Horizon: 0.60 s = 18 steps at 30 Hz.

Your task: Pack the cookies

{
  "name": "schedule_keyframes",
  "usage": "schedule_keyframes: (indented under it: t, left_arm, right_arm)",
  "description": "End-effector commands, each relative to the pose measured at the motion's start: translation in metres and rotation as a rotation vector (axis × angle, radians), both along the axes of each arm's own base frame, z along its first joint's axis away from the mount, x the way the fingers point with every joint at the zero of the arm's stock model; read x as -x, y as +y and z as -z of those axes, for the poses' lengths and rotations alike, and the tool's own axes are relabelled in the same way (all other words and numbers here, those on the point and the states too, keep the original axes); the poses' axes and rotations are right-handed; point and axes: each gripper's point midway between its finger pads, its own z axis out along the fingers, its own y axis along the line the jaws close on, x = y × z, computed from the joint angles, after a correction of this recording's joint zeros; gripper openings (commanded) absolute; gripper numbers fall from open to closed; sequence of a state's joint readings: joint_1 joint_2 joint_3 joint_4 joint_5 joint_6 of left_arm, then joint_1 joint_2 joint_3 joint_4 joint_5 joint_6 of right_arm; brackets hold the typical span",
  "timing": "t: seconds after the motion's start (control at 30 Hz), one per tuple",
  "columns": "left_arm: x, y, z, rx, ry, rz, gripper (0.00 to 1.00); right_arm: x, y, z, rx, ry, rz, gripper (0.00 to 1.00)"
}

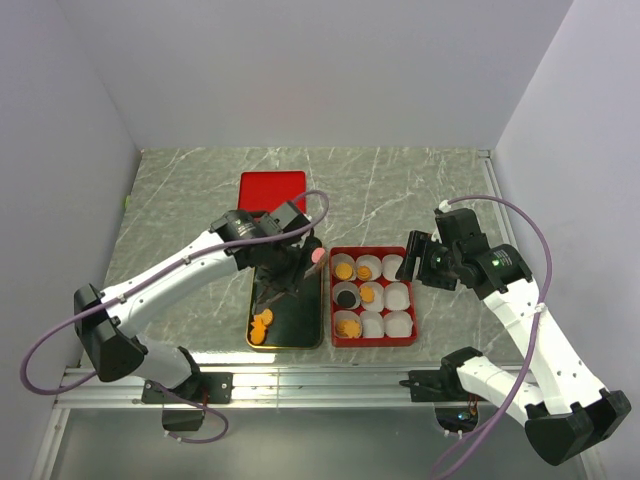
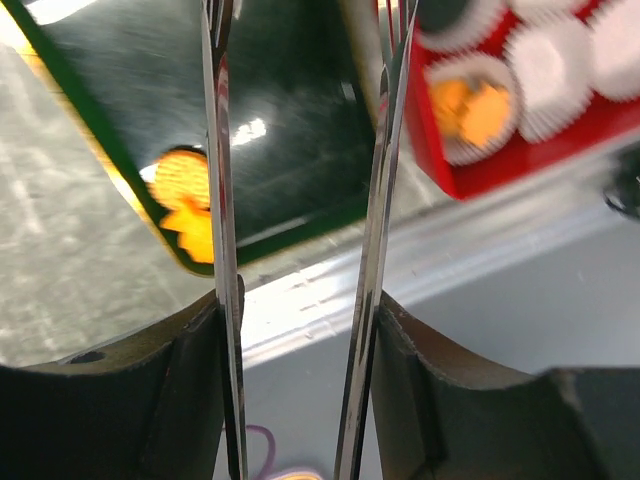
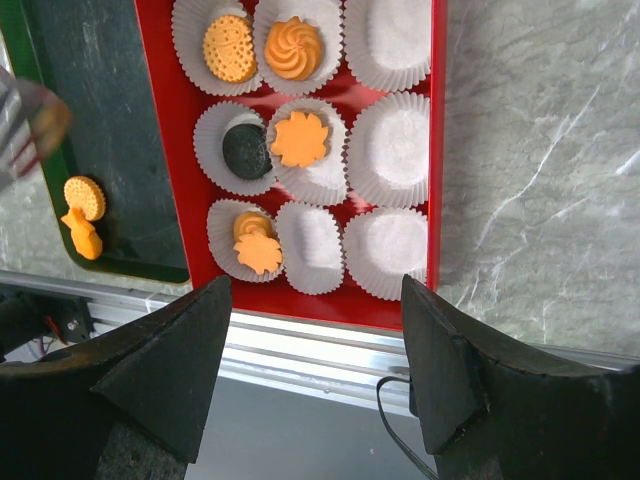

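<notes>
My left gripper (image 1: 308,260) carries two long metal blades (image 2: 221,150) and hangs over the right edge of the dark tray (image 1: 300,320). No cookie sits between the blade tips, which are out of the left wrist view. Two orange cookies (image 1: 261,326) lie in the tray's near left corner; they also show in the right wrist view (image 3: 82,212). The red box (image 1: 336,298) holds white paper cups. Some cups hold orange cookies (image 3: 299,138) and one holds a black cookie (image 3: 243,152). My right gripper (image 3: 315,330) is open and empty above the box's right edge.
A red lid (image 1: 272,190) lies behind the tray. Several paper cups (image 3: 398,150) on the box's right side hold nothing. A metal rail (image 1: 320,375) runs along the table's near edge. Grey walls close in the left, back and right sides.
</notes>
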<state>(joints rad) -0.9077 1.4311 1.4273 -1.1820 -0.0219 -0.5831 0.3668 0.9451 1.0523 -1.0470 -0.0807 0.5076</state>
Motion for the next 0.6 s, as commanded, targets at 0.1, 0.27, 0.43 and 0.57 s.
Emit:
schedule_keyframes:
  t: [0.1, 0.27, 0.43, 0.57]
  left_arm:
    - [-0.026, 0.017, 0.008, -0.047, -0.05, -0.04, 0.56]
    - [-0.04, 0.012, 0.026, -0.037, -0.03, -0.05, 0.56]
    - [-0.051, 0.001, 0.032, -0.02, -0.022, -0.032, 0.55]
    - [-0.059, -0.007, 0.036, -0.024, -0.016, -0.013, 0.55]
  right_arm:
    - [-0.004, 0.002, -0.001, -0.002, -0.017, -0.002, 0.75]
    - [-0.005, 0.0, -0.001, 0.005, -0.018, 0.005, 0.75]
    - [-0.006, -0.002, -0.001, 0.016, -0.019, 0.01, 0.75]
    - [-0.008, -0.004, -0.001, 0.025, -0.019, 0.014, 0.75]
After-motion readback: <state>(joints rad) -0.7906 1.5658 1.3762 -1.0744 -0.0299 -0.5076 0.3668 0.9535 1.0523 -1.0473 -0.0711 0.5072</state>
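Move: The left hand holds the open tongs above the dark tray, and the pink cookie at the tray's far right lies about 12 cm ahead of this hand, 10 cm to its right and 17 cm below. At much the same depth, the last two orange cookies lie roughly 5 cm back and 4 cm to its left, and the red box's middle about 2 cm ahead and 23 cm to its right. From the right hand the pink cookie is some 10 cm ahead and 22 cm to the left. Keeping its grip on the spread tongs, the left hand first carries them nearly level forward and a little to its left, away from the two orange cookies, then goes on forward while sinking and easing back to the right, in all about 5 cm down and nearly as far forward. It brings the tongs towards the pink cookie at the tray's far right, with the right tip coming over or close by it; the wrist turns only some 5 degrees, the tongs stay open, and no touch on the cookie can be made out. ##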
